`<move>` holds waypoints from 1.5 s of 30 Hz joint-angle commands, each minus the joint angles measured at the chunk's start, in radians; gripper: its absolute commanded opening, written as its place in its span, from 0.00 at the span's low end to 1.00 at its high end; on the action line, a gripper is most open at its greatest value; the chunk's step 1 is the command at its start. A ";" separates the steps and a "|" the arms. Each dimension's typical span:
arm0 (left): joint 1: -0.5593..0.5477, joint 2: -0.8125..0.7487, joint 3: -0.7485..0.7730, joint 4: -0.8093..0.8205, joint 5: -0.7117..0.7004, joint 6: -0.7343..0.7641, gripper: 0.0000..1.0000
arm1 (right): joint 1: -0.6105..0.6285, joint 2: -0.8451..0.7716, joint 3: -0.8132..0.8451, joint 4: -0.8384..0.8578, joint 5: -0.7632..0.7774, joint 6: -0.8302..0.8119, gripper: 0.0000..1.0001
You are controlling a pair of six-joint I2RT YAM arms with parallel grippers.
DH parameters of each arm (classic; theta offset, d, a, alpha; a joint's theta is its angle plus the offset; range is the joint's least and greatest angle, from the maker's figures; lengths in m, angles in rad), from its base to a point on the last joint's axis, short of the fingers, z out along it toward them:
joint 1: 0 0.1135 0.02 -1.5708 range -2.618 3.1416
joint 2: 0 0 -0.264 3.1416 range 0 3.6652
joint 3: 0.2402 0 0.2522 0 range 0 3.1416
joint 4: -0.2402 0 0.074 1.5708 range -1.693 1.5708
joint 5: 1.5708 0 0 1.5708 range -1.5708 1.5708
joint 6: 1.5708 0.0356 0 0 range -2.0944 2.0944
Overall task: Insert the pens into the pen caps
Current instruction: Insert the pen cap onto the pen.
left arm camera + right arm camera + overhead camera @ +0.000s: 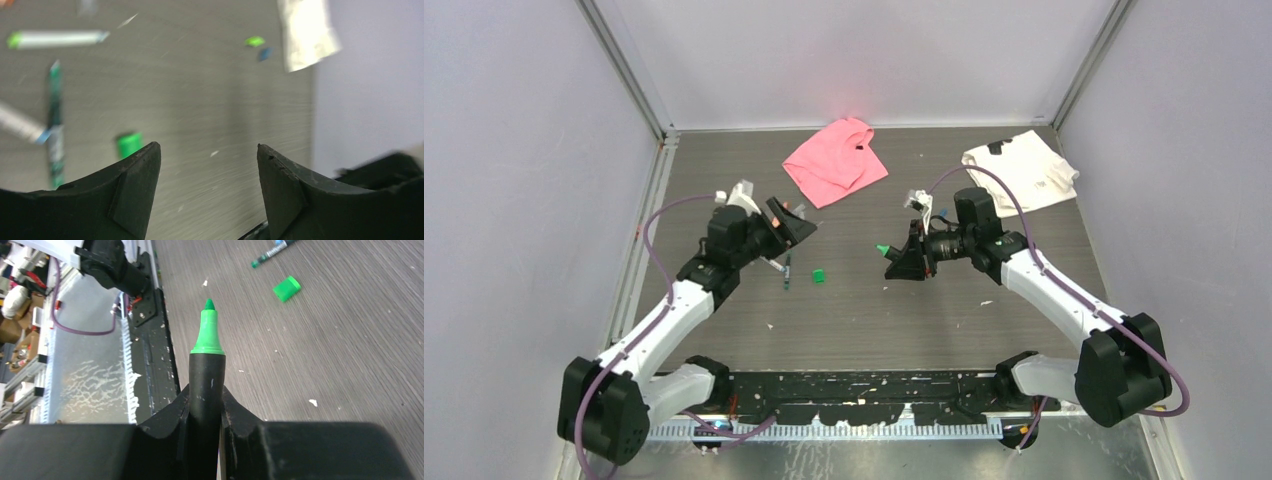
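Note:
My right gripper (898, 262) (206, 395) is shut on a stubby black highlighter (206, 367), whose bare green tip (882, 248) points left, above the table. A bright green cap (818, 275) (287, 288) (129, 144) lies on the table between the arms. My left gripper (799, 225) (207, 150) hangs open and empty behind and to the left of that cap. A dark green pen (787, 270) (55, 125) lies left of the cap. The left wrist view also shows a white pen with a green end (55, 38), a white pen with a blue tip (20, 125), and a green cap (255, 41) beside a blue cap (265, 53).
A pink cloth (834, 160) lies at the back centre and a white cloth (1021, 170) (306, 30) at the back right. White specks are scattered over the table. The black rail (854, 390) (150, 340) with the arm bases runs along the near edge.

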 commanded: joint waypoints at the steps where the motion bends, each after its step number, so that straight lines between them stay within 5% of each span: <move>1: -0.127 0.097 0.084 -0.373 -0.316 -0.030 0.71 | -0.002 -0.042 -0.026 0.008 0.079 -0.059 0.01; 12: -0.282 0.647 0.562 -0.877 -0.578 -0.104 0.69 | -0.004 -0.056 -0.087 0.093 0.101 -0.001 0.01; 16: -0.288 0.744 0.629 -0.864 -0.539 -0.080 0.54 | -0.007 -0.064 -0.095 0.100 0.101 0.004 0.01; 28: -0.286 0.782 0.588 -0.709 -0.447 -0.010 0.51 | -0.026 -0.068 -0.108 0.129 0.094 0.034 0.01; 45: -0.254 0.735 0.421 -0.593 -0.422 -0.106 0.44 | -0.029 -0.058 -0.108 0.157 0.072 0.070 0.01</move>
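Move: The green pen cap lies almost straight below the open left hand, about 17 cm down, some 2 cm back and 2 cm to its right. The green pen is about 6 cm to the left of the cap and 2 cm farther out. The white marker lies some 10 cm left of the cap and 5 cm farther out. From the right hand, which holds the highlighter, the cap is about 15 cm left, 6 cm ahead and 17 cm below. Down fast, by about 16 cm, the left hand drops onto the green pen cap, most of it early and then slowing. Its fingers swing some 50 degrees from slanting forward-right to nearly straight down, and narrow partway until their tips stand either side of the cap without gripping it. The right hand sinks about 3 cm, then nearly stops, keeping its hold on the highlighter. ##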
